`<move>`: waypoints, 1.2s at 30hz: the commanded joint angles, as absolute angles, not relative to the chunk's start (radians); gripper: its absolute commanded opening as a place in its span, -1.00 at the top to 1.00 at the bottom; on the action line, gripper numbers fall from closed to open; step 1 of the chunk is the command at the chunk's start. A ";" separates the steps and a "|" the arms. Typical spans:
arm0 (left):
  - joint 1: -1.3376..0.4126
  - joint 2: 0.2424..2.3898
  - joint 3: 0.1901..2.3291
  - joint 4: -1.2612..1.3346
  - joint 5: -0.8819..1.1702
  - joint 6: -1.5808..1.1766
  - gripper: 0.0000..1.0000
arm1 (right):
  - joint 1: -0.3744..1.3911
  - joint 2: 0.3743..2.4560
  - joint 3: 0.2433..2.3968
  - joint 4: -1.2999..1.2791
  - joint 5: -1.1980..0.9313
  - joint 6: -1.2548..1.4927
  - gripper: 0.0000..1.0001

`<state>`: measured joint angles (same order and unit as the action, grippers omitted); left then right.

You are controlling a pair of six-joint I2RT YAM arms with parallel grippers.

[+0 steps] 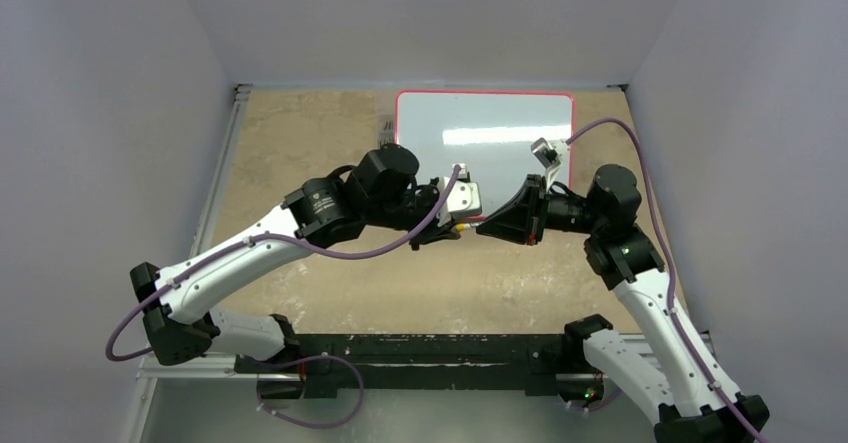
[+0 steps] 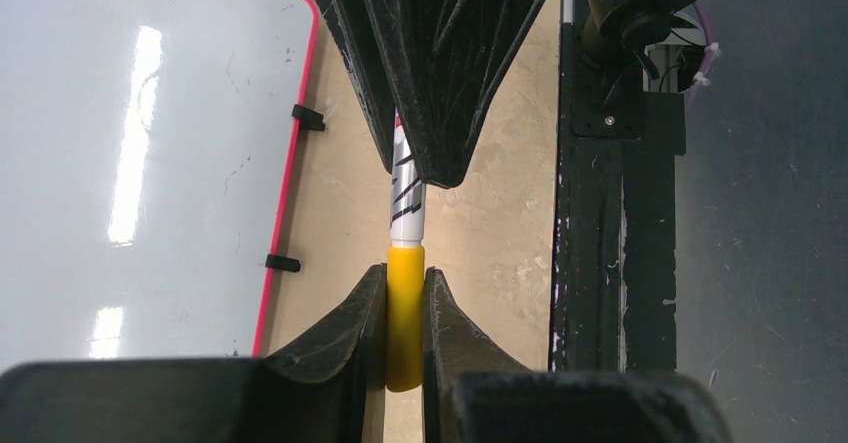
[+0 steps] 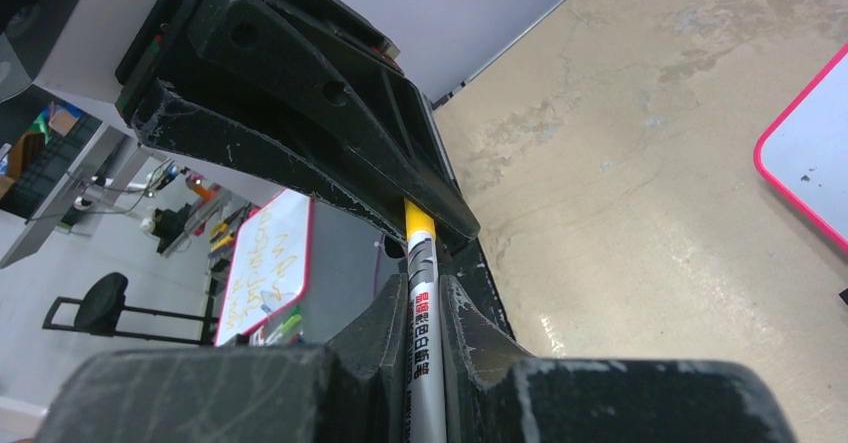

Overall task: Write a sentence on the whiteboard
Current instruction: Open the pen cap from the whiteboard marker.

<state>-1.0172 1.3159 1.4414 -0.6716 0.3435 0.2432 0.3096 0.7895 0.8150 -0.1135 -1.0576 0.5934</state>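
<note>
The whiteboard (image 1: 485,128), glossy white in a thin red-pink frame, lies at the back of the table, and no sentence shows on it. Both arms meet in front of it over a marker (image 1: 466,229). My left gripper (image 2: 405,275) is shut on the marker's yellow cap (image 2: 405,313). My right gripper (image 3: 425,288) is shut on the silver-white printed barrel (image 3: 424,343). In the left wrist view the right gripper's fingers (image 2: 440,83) come down from above onto the barrel (image 2: 407,203). The board's edge (image 2: 150,163) lies to the left, with its two black feet toward the marker.
The beige tabletop (image 1: 300,143) spreads left of the board and under the grippers. A black rail (image 1: 430,348) with the arm bases runs along the near edge. Grey walls enclose three sides. Beyond the table, the right wrist view shows another small board (image 3: 262,263) with yellow writing.
</note>
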 commanded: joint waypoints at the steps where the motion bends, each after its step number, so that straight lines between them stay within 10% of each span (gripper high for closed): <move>1: -1.011 1.269 1.439 -0.604 0.286 0.226 1.00 | 0.314 0.779 0.861 -0.156 -1.063 0.559 1.00; 36: -1.000 1.096 1.270 -0.605 0.003 0.296 1.00 | 0.314 0.704 0.993 -0.334 -1.029 0.493 1.00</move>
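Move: The left hand already pinches the yellow pen cap; the marker's barrel lies some 6 cm to its right, about 1 cm back and level with it, still in the cap. From the right hand, which grips that barrel, the cap is roughly 6 cm left and 1 cm ahead, at the same height. The whiteboard's middle is about 16 cm ahead of the left hand, 8 cm right and 28 cm below. Keeping its pinch on the pen cap, the left hand pulls the cap off the barrel that the right fingers still grip. Both hands first creep up about a centimetre; then the left goes quickly left some 5 cm and forward about half that, turning roughly 15 degrees counter-clockwise, while the right rises about 3 cm and draws back 2 cm. ##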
